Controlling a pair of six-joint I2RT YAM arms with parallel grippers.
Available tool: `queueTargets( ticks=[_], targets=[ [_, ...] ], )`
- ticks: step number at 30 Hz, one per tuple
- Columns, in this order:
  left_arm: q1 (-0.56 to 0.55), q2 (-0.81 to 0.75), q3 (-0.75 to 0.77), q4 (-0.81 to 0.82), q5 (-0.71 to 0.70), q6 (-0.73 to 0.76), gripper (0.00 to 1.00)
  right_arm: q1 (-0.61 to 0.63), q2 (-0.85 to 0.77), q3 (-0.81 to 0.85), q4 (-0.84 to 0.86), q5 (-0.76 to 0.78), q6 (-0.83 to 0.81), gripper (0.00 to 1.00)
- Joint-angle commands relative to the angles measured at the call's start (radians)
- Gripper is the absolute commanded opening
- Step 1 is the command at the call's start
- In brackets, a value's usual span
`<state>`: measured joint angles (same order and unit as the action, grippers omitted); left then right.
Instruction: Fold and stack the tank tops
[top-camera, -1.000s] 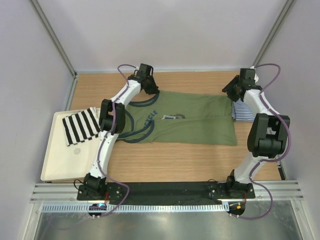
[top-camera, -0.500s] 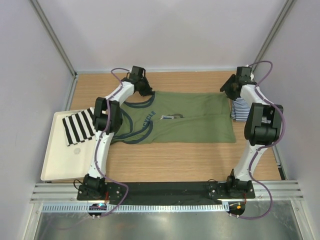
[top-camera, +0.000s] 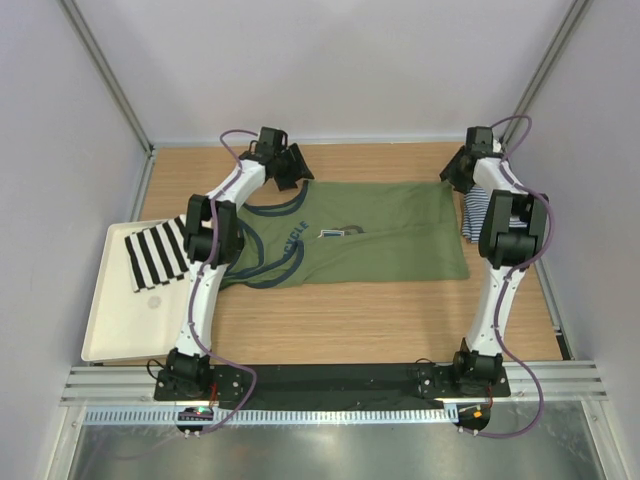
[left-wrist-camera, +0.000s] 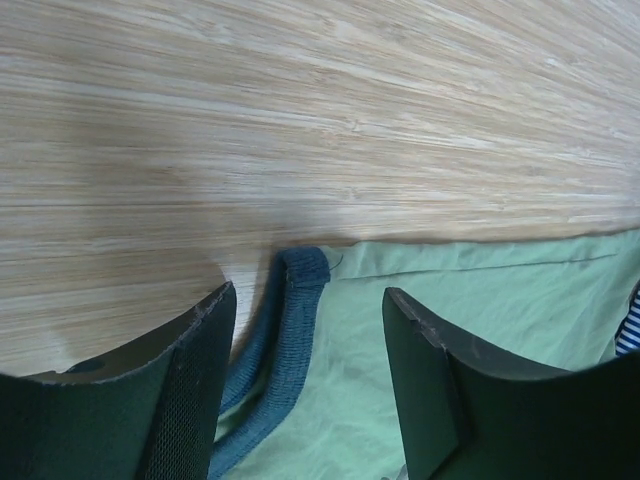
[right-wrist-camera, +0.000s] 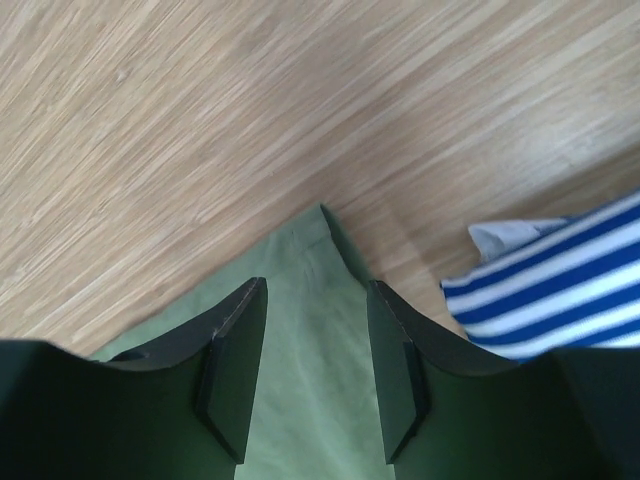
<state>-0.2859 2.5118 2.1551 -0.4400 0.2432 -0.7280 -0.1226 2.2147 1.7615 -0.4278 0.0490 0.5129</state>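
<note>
The olive green tank top (top-camera: 390, 235) lies spread flat mid-table, navy-trimmed straps to the left. My left gripper (top-camera: 288, 168) hovers open over its far strap end; in the left wrist view the navy trim (left-wrist-camera: 296, 290) and green cloth (left-wrist-camera: 480, 300) lie loose between the parted fingers. My right gripper (top-camera: 455, 172) stands open astride the top's far right corner (right-wrist-camera: 312, 250), which lies flat on the wood. The blue-and-white striped tank top (top-camera: 474, 222) lies folded flat at the right, partly hidden by the right arm; its edge (right-wrist-camera: 560, 295) shows in the right wrist view.
A cream tray (top-camera: 110, 330) sits at the table's left edge with a folded black-and-white striped cloth (top-camera: 160, 252) on it. Enclosure walls stand close behind both grippers. Bare wood runs in front of the green top.
The left gripper shut on the strap end, then opened and let it go. The right arm came down, its gripper shifting slightly left to the top's corner.
</note>
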Motion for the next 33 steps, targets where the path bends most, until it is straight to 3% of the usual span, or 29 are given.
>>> queueTargets(
  ticks=[1, 8, 16, 20, 23, 25, 27, 28, 33],
  targets=[
    [0.004, -0.031, 0.046, -0.04, -0.012, 0.026, 0.62, -0.002, 0.026, 0.107, -0.015, 0.02, -0.024, 0.51],
    [0.001, 0.025, 0.124, -0.054, 0.001, 0.007, 0.59, -0.002, 0.1, 0.168, -0.042, 0.028, -0.021, 0.51],
    [-0.015, 0.059, 0.141, -0.054, 0.005, -0.014, 0.52, 0.006, 0.145, 0.184, -0.04, -0.011, -0.001, 0.33],
    [-0.025, 0.064, 0.141, -0.055, 0.002, -0.01, 0.35, 0.006, 0.125, 0.165, -0.017, -0.008, -0.002, 0.13],
    [-0.029, 0.07, 0.143, -0.059, -0.004, -0.008, 0.33, 0.006, 0.122, 0.171, -0.014, -0.026, -0.004, 0.03],
    [-0.032, 0.081, 0.155, -0.066, -0.015, -0.008, 0.27, 0.008, 0.111, 0.167, -0.008, -0.035, -0.002, 0.01],
    [-0.03, 0.082, 0.16, -0.069, -0.024, -0.007, 0.06, 0.008, 0.093, 0.148, 0.011, -0.075, -0.002, 0.01],
    [-0.03, 0.078, 0.166, -0.069, -0.027, -0.004, 0.0, 0.008, 0.083, 0.141, 0.017, -0.075, -0.004, 0.01],
    [-0.03, 0.007, 0.134, -0.045, -0.056, 0.041, 0.0, 0.003, 0.01, 0.113, 0.023, -0.074, -0.01, 0.01]
  ],
)
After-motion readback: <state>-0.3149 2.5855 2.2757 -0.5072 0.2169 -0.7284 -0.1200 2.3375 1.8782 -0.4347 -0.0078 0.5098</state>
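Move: The far-left corner of the folded green tank top, its navy-edged strap, is under my left fingertips: some 2 cm to the right and 2 cm below. The small logo patch lies about 15 cm back and 8 cm right of that hand. My right hand has the far-right corner roughly 2 cm ahead and 3 cm below, with the striped tank top about 11 cm to its right and 8 cm back. With my right hand I go down and forward, about 2 cm each, onto the far-right green corner, shut the fingers on it, then ease slightly left. I first lift my left hand about 2 cm, then bring it down nearly 3 cm while drifting right onto the navy-edged corner, closing its fingers to pinch the cloth there. ##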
